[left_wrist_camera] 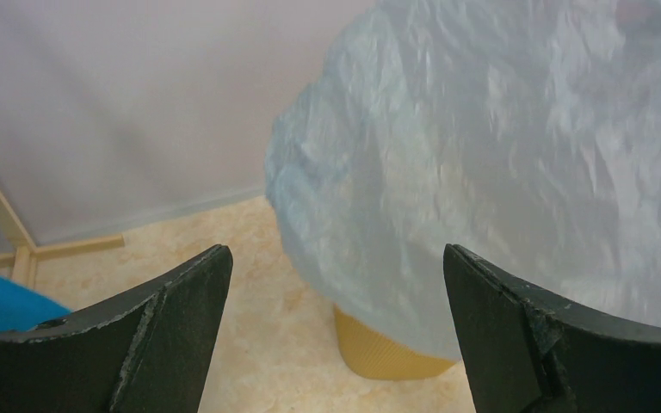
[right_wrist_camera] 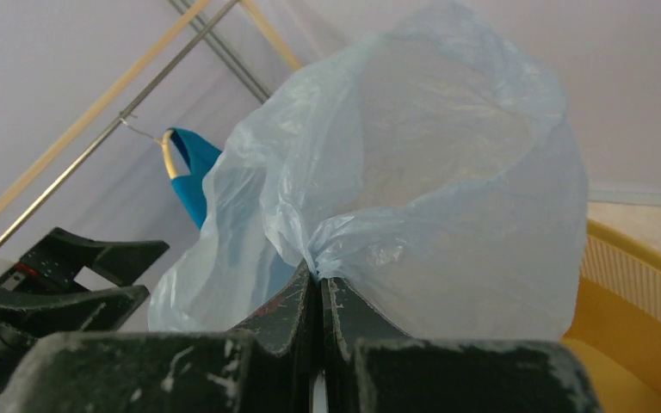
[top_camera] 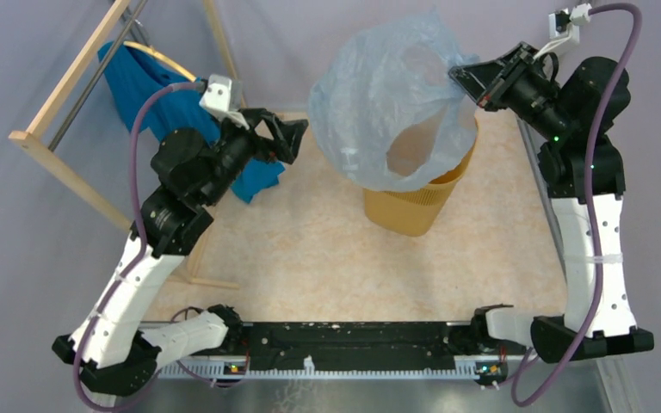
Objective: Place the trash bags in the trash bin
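The trash bag (top_camera: 379, 103), thin pale grey-blue film, billows wide over the yellow-orange trash bin (top_camera: 413, 206) and hides most of its rim. My right gripper (top_camera: 463, 82) is shut on a gathered fold of the bag (right_wrist_camera: 413, 198) at its right edge, above the bin (right_wrist_camera: 628, 284). My left gripper (top_camera: 297, 138) stands open to the left of the bag, a short gap away, with nothing between its fingers. In the left wrist view the bag (left_wrist_camera: 499, 155) fills the upper right, with the bin's base (left_wrist_camera: 379, 353) below it and the left gripper (left_wrist_camera: 336, 267) spread wide.
A wooden clothes rack (top_camera: 60, 112) stands at the back left with a blue T-shirt (top_camera: 151, 90) on a hanger, close behind my left arm. The beige mat (top_camera: 310, 249) covers the table in front of the bin.
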You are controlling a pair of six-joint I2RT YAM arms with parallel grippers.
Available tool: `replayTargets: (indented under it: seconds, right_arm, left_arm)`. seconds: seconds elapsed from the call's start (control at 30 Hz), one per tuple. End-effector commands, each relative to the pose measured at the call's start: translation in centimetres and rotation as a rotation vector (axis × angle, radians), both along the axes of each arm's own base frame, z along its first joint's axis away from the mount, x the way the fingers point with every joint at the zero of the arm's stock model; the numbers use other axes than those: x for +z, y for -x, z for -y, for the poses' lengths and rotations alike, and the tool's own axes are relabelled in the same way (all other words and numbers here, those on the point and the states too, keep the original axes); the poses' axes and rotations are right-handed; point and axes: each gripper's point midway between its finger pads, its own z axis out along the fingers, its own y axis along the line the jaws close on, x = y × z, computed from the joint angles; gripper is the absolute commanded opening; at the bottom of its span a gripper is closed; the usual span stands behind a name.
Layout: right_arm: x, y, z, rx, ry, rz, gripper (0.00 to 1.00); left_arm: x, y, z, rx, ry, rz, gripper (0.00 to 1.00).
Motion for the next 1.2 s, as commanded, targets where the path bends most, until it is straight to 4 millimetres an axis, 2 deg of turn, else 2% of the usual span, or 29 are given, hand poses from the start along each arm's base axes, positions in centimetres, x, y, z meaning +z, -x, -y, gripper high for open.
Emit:
replayTargets:
  seconds: [0.0, 0.07, 0.13, 0.27, 0.37, 0.43, 0.57, 0.67, 0.77, 0.83, 0.97, 1.1, 1.17]
  right_arm:
    - [1.1, 2.6, 1.9, -0.049, 0.048, 0.036, 0.00]
    - [0.2, 2.6, 2.7, -0.089, 0.085, 0.013, 0.00]
    - [-0.8, 3.0, 2.8, -0.094, 0.105, -0.007, 0.00]
    - [-2.1, 3.9, 3.1, -0.099, 0.135, -0.022, 0.00]
    - [-2.0, 4.6, 4.5, -0.175, 0.181, -0.010, 0.00]
    - [-1.7, 5.1, 5.8, -0.246, 0.211, 0.006, 0.00]
    - [-2.1, 5.2, 7.3, -0.335, 0.231, 0.009, 0.00]
    - [-2.4, 5.0, 6.7, -0.308, 0.198, 0.020, 0.00]
    - [-2.5, 4.4, 6.5, -0.302, 0.182, 0.020, 0.00]
    - [-2.4, 3.9, 6.6, -0.311, 0.184, 0.023, 0.00]
    - [-2.3, 2.8, 7.4, -0.357, 0.205, 0.034, 0.00]
    - [-2.8, 1.4, 8.3, -0.408, 0.243, 0.027, 0.00]
    - [-3.3, 0.7, 8.5, -0.423, 0.262, 0.011, 0.00]
  left_arm:
    - [3.5, -2.4, 0.9, 0.038, 0.055, 0.083, 0.99]
    - [2.8, -4.3, 2.1, 0.042, 0.025, 0.041, 0.99]
    - [3.1, -5.8, 3.5, 0.027, 0.014, 0.034, 0.99]
    - [2.7, -7.8, 6.0, -0.030, 0.020, 0.039, 0.99]
    - [1.6, -9.5, 7.0, -0.025, 0.035, 0.027, 0.99]
    - [0.8, -10.3, 8.4, -0.069, 0.035, 0.023, 0.99]
    - [-1.1, -10.5, 13.2, -0.269, 0.045, -0.001, 0.99]
    - [-2.6, -11.0, 16.7, -0.327, 0.037, -0.027, 0.99]
    - [-2.7, -10.3, 21.1, -0.398, -0.002, 0.015, 0.99]
    - [-4.0, -10.6, 24.2, -0.429, -0.051, -0.005, 0.99]
    - [-8.6, -11.7, 28.5, -0.452, -0.137, -0.088, 0.95]
    - [-12.8, -12.7, 30.5, -0.458, -0.160, -0.145, 0.95]
    - [-13.8, -13.0, 30.8, -0.458, -0.171, -0.159, 0.95]
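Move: The light-blue trash bag, held at its gathered side by the right gripper, bulges with its middle about 22 cm to the right of the left hand, 10 cm ahead and 5 below. From the right hand that middle is some 12 cm left, 6 ahead and 10 below. The bin stands under the bag, roughly 29 cm right of the left hand, 15 ahead and 32 below; the blue shirt is some 20 cm left, 12 ahead and 20 below. Sweep the left gripper, fingers kept open, forward about 12 cm, then some 25 cm right and down into the bag's loose side above the bin mouth, turning it clockwise. Keep the right fingers shut on the bag; draw them back and some 7 cm right, sinking a little and turning about 20 degrees clockwise, then ease partly forward again. ##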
